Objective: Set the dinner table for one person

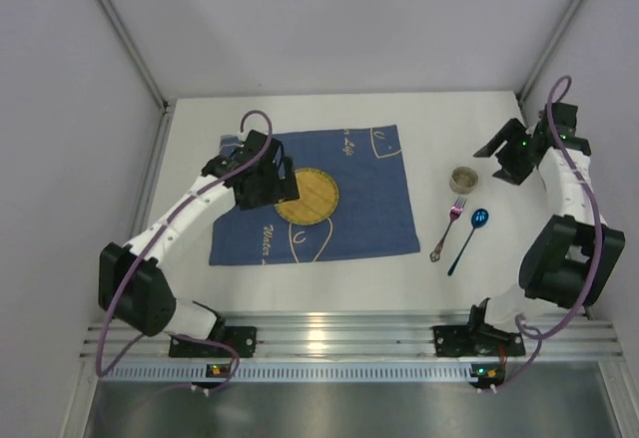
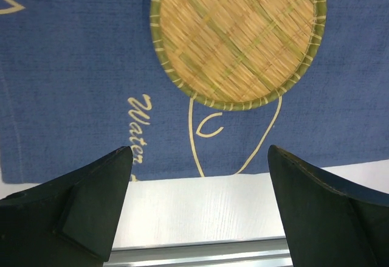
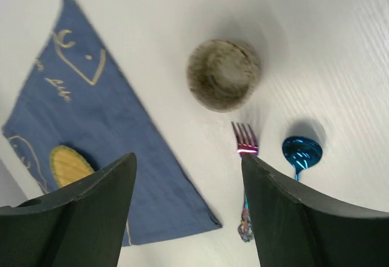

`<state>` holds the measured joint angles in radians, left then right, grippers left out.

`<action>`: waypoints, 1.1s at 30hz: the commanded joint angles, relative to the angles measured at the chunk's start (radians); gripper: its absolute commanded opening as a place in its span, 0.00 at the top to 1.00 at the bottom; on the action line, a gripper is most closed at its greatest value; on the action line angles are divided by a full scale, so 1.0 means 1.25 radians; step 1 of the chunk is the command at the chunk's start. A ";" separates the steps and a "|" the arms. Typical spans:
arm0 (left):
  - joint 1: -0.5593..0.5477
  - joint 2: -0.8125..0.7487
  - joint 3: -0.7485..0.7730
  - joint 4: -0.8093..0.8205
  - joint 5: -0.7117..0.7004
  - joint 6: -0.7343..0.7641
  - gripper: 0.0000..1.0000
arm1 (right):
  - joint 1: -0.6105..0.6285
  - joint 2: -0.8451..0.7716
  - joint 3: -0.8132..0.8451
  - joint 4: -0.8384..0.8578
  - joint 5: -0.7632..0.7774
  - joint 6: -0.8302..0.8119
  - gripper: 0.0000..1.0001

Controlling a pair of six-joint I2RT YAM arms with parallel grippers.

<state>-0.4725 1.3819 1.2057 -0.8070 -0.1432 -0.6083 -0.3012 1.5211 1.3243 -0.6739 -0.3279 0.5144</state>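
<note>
The white dinner table carries a blue patterned mat with a round yellow woven plate on it. To the right of the mat stand a small brownish cup, a pink-purple fork and a blue spoon, side by side. My left gripper hovers over the mat at the plate's left edge. It is open and empty, with the plate beyond its tips. My right gripper hangs open and empty right of the cup, beyond the fork and spoon.
Grey walls close in the table on the left, back and right. A metal rail runs along the near edge by both arm bases. Bare table lies between the mat and the rail.
</note>
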 commanded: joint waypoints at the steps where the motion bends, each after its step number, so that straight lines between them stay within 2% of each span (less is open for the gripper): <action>1: -0.004 0.108 0.080 0.071 0.056 0.020 0.02 | -0.017 0.080 -0.010 -0.122 0.022 -0.056 0.30; 4: -0.004 0.162 0.129 0.080 0.061 0.024 0.02 | -0.016 0.149 0.035 -0.135 0.043 -0.057 0.32; 8: -0.004 0.221 0.153 0.104 0.078 0.034 0.02 | -0.012 0.235 0.116 -0.151 0.059 -0.043 0.40; 19: 0.062 0.303 0.177 0.125 0.139 0.079 0.02 | 0.048 0.425 0.245 -0.158 0.148 -0.013 0.56; 24: 0.080 0.313 0.205 0.104 0.131 0.085 0.02 | 0.064 0.485 0.312 -0.169 0.160 -0.011 0.65; 28: 0.082 0.314 0.215 0.086 0.096 0.066 0.02 | 0.064 0.506 0.374 -0.203 0.170 -0.030 0.89; 31: 0.082 0.312 0.243 0.052 0.090 0.033 0.02 | 0.075 0.489 0.422 -0.249 0.169 -0.042 1.00; 33: 0.082 0.306 0.255 0.046 0.096 0.011 0.02 | 0.106 0.461 0.465 -0.262 0.199 -0.047 1.00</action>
<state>-0.3702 1.7844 1.4696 -0.7235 -0.0124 -0.5461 -0.2173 2.1662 1.8061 -0.9459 -0.1211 0.4774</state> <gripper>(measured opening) 0.983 0.109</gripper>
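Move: The cup stands almost under the right hand, about 2 cm ahead, 4 cm to its left and some 16 cm below. Nearer the robot lie the fork, its middle about 10 cm back and 8 cm left of the right hand, and the spoon, about 13 cm back and 3 cm left, both about 19 cm down. From the left hand the cup is some 43 cm to the right, 11 cm ahead and 13 cm lower. Down about 15 cm goes the right hand, easing back a little and then forward to finish some 6 cm farther out; the fingers tip nearly 30 degrees steeper, close on the cup's right-hand wall at the rim and rise about 2 cm. The left hand, open and empty, drifts forward some 9 cm and lower beside the plate. ##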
